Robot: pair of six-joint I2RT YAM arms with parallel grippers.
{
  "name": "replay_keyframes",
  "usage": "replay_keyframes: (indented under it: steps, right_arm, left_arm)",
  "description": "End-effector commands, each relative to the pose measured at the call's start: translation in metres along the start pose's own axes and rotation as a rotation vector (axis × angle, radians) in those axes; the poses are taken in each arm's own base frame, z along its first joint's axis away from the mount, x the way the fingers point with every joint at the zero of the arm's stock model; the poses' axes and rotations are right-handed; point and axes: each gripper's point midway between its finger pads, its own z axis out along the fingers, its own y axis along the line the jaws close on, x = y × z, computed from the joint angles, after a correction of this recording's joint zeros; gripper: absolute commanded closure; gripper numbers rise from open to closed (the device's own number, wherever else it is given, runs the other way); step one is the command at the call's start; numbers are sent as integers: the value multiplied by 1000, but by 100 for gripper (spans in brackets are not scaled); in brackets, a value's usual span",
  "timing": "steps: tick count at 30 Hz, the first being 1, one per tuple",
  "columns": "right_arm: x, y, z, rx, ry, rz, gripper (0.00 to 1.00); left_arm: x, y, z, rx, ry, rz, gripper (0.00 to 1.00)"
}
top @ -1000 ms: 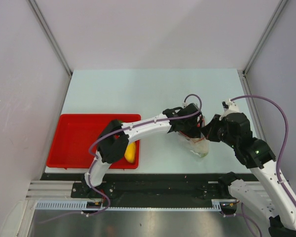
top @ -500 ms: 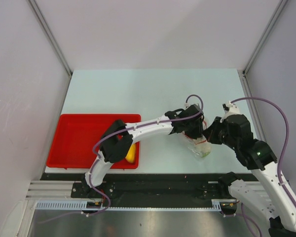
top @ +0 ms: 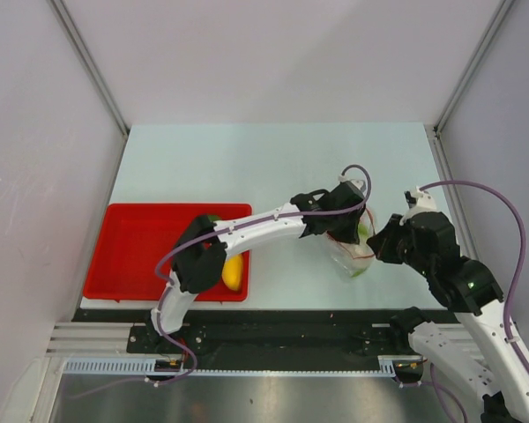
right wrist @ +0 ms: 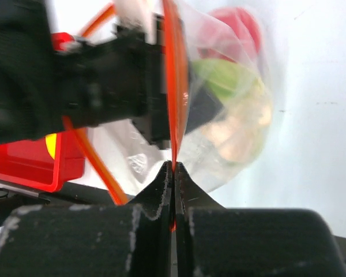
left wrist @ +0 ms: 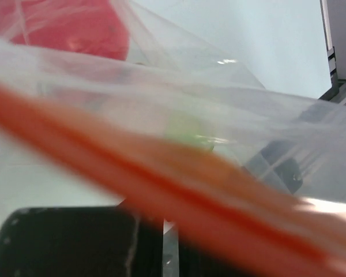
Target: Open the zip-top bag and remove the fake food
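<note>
The zip-top bag sits right of the table's centre, held up between both grippers. My right gripper is shut on one lip's red zip strip. My left gripper reaches in from the left, and its black fingers are shut at the other lip, with the blurred strip crossing just above them. Fake food shows through the plastic: a red ball, a green piece and a whitish-beige lump. A yellow oval lies in the red tray.
The red tray lies at the near left, partly under my left arm's elbow. The right arm's purple cable loops beside the right wall. The table's near edge and the black rail run just below the bag.
My left gripper closed at the bag's mouth. The bag's mouth has spread wider, showing the green piece. The right gripper drew slightly right, still shut.
</note>
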Motion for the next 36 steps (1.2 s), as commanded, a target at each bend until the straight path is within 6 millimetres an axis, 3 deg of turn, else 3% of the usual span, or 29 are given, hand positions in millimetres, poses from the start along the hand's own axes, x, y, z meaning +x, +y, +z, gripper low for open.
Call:
replay_keyframes:
  steps: [1, 9, 13, 22, 29, 36]
  right_arm:
    - [-8, -4, -7, 35, -28, 22, 100]
    - [-10, -8, -1, 72, -31, 61, 100]
    - [-15, -18, -4, 116, -63, 43, 100]
    - [-20, -21, -8, 133, -80, 32, 100]
    - [-17, -26, -10, 151, -74, 15, 100]
    - [-18, -41, -12, 223, -87, -26, 100]
  left_arm:
    - [-43, -33, -63, 75, -132, 127, 100]
    - [-25, -42, -80, 37, -129, 306, 100]
    - [-34, -58, -109, 29, -231, 392, 100]
    - [-50, -63, -147, 78, -376, 358, 100]
    - [-69, -52, -181, 89, -443, 223, 100]
    - [-105, -48, -259, 257, -599, 191, 100]
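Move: The left hand, low inside the bag, already has the leafy green pinched. The red tray it is bound for is centred about 48 cm to its left, level fore and aft and roughly 10 cm lower; the yellow fruit in that tray is some 33 cm left and 6 cm back. The bag rim pinched by the right fingers is about 12 cm above the left hand, 4 cm back and 2 cm right. From the right hand, the leafy green lies around 13 cm below, 4 cm ahead and 3 cm left. Keeping its pinch on the leafy green, the left hand draws it up towards and through the bag's mouth, rising about 16 cm and shifting some 7 cm left; it dips back towards the base midway, then forward again, while the fingers tip to point more forward. The right hand keeps the rim pinched and eases slowly right, turning slightly clockwise. ##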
